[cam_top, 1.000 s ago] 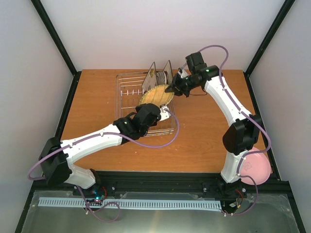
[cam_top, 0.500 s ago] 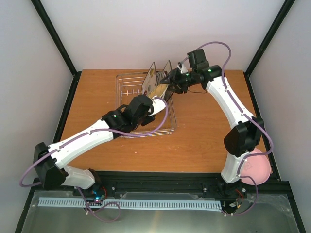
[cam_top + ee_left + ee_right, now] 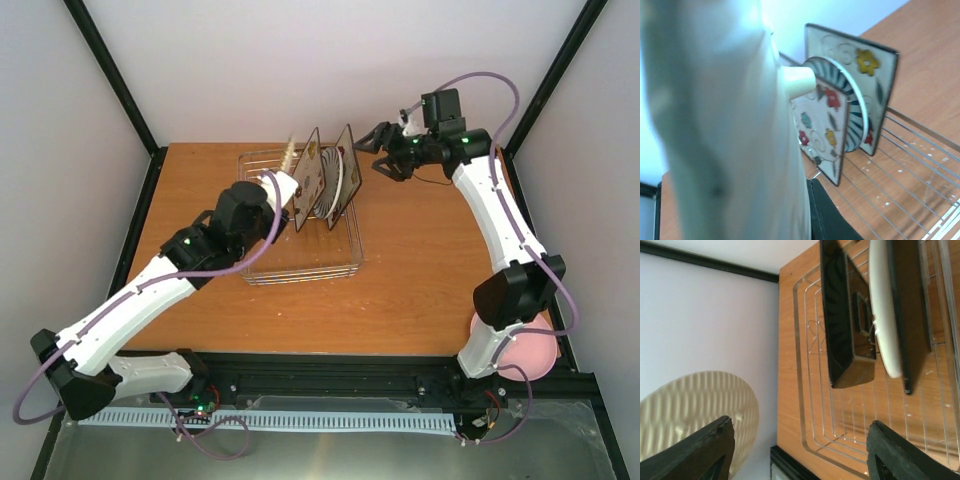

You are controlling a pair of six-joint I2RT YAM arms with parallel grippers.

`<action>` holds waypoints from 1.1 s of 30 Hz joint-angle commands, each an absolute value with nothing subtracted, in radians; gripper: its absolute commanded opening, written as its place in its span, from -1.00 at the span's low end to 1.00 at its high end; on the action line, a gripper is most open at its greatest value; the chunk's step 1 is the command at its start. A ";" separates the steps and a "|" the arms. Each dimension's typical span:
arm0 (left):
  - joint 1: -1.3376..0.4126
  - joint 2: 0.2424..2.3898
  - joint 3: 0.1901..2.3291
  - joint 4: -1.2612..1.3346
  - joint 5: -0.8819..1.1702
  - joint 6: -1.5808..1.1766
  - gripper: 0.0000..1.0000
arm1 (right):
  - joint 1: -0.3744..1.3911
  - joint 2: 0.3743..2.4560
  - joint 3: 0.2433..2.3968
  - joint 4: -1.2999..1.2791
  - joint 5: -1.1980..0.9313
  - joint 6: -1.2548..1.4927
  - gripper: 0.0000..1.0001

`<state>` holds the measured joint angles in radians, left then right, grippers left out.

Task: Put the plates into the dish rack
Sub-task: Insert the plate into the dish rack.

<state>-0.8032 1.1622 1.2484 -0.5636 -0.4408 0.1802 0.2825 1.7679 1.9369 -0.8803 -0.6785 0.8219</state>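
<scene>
The dish rack (image 3: 300,262) sits mid-table with three plates standing upright in it: a floral square plate (image 3: 309,172), a black-and-white striped plate (image 3: 328,188) and a second square floral one (image 3: 346,165). My left gripper (image 3: 273,192) is shut on the round tan woven plate (image 3: 290,156) and holds it on edge just left of the floral plate. The tan plate's pale face (image 3: 715,125) fills much of the left half of the left wrist view, with the floral plate (image 3: 822,125) behind it. My right gripper (image 3: 372,152) is open and holds nothing, right of the rack. The pink plate (image 3: 532,350) lies at the near right.
The rack's near half (image 3: 860,420) holds only bare wire. The right arm's base link partly covers the pink plate. Black frame posts stand at the table's back corners, and bare wood shows left and right of the rack.
My right gripper opened, let go of the tan plate and drew back to the right. My left arm turned the plate from slanted to on edge at the rack's back left.
</scene>
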 commanded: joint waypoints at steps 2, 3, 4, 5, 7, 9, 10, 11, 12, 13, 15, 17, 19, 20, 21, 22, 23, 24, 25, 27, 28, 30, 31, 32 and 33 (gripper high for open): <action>-0.590 1.185 1.287 -0.543 -0.309 -0.054 -0.99 | 0.205 1.671 1.958 -0.952 -0.612 0.736 0.60; -0.548 1.203 1.303 -0.555 -0.272 -0.089 -0.99 | 0.196 1.655 1.955 -0.961 -0.608 0.723 0.71; -0.522 1.226 1.325 -0.568 -0.247 -0.125 -0.99 | 0.192 1.643 1.951 -0.975 -0.601 0.707 0.83; -0.492 1.260 1.356 -0.592 -0.219 -0.160 -0.99 | 0.188 1.628 1.943 -0.984 -0.593 0.696 0.90; -0.441 1.359 1.452 -0.667 -0.169 -0.224 -0.99 | 0.184 1.597 1.906 -0.982 -0.595 0.683 0.98; -0.419 1.461 1.550 -0.719 -0.117 -0.252 -0.99 | 0.178 1.566 1.862 -0.963 -0.613 0.680 1.00; -0.419 1.505 1.598 -0.743 -0.106 -0.265 -0.99 | 0.175 1.554 1.845 -0.957 -0.617 0.679 1.00; -0.419 1.555 1.645 -0.758 -0.097 -0.279 -0.99 | 0.173 1.541 1.829 -0.951 -0.618 0.675 1.00; -0.419 1.588 1.685 -0.769 -0.084 -0.292 -0.99 | 0.169 1.532 1.818 -0.950 -0.621 0.671 1.00; -0.419 1.616 1.723 -0.778 -0.071 -0.311 -0.99 | 0.164 1.526 1.807 -0.951 -0.624 0.667 1.00; -0.419 1.670 1.791 -0.784 -0.032 -0.350 -0.99 | 0.154 1.514 1.785 -0.948 -0.637 0.660 1.00; -0.420 1.724 1.842 -0.804 -0.001 -0.388 -0.99 | 0.144 1.506 1.768 -0.945 -0.644 0.658 1.00; -0.420 1.765 1.867 -0.832 -0.003 -0.412 -0.99 | 0.134 1.501 1.759 -0.940 -0.651 0.657 1.00; -0.420 1.769 1.861 -0.827 -0.010 -0.414 -0.99 | 0.131 1.498 1.756 -0.936 -0.656 0.655 1.00; -0.420 1.768 1.843 -0.822 -0.019 -0.416 -0.99 | 0.128 1.497 1.756 -0.938 -0.656 0.652 1.00; -0.419 1.764 1.825 -0.812 -0.025 -0.415 -0.99 | 0.124 1.497 1.755 -0.938 -0.658 0.649 1.00; -0.419 1.764 1.812 -0.806 -0.023 -0.417 -0.99 | 0.120 1.498 1.753 -0.940 -0.661 0.646 1.00; -0.419 1.769 1.806 -0.808 -0.020 -0.420 -0.99 | 0.116 1.499 1.750 -0.941 -0.663 0.643 1.00; -0.419 1.779 1.803 -0.813 -0.017 -0.424 -0.99 | 0.113 1.499 1.748 -0.941 -0.665 0.643 1.00; -0.419 1.795 1.788 -0.811 -0.011 -0.433 -0.99 | 0.107 1.499 1.742 -0.938 -0.669 0.640 1.00; -0.420 1.800 1.777 -0.799 -0.011 -0.434 -0.99 | 0.105 1.500 1.741 -0.935 -0.670 0.639 1.00; -0.420 1.804 1.760 -0.785 -0.009 -0.437 -0.99 | 0.099 1.500 1.735 -0.931 -0.673 0.638 1.00; -0.420 1.807 1.755 -0.782 -0.009 -0.437 -0.99 | 0.097 1.500 1.731 -0.930 -0.674 0.637 1.00; -0.421 1.813 1.754 -0.780 -0.009 -0.437 -0.99 | 0.094 1.502 1.728 -0.930 -0.676 0.636 1.00; -0.419 1.819 1.755 -0.780 -0.009 -0.439 -0.99 | 0.092 1.502 1.724 -0.930 -0.676 0.634 1.00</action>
<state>-0.4206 1.8038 1.7527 -0.8249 -0.0162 -0.4145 0.1066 1.5208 1.7424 -0.9451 -0.6559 0.6529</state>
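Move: The left hand already holds the yellow plate. The empty rack slot it is going to lies about 20 cm ahead, straight in line sideways and some 19 cm below. The near flowered plate stands about 5 cm right of that slot, the striped plate about 11 cm right and 1 cm farther out. From the right hand, the slot is some 9 cm ahead, 20 cm left and 20 cm below, with the far flowered plate 9 cm ahead, 6 cm left and 19 cm below. Keeping its pinch on the yellow plate's edge, the left hand swings forward about 15 cm, bowing some 7 cm left and back again, and sinks about 10 cm, lowering the plate beside the near flowered plate; the wrist tips down, rolls left side down and turns counter-clockwise. The already free right hand opens fully and draws off about 9 cm right and slightly back. ##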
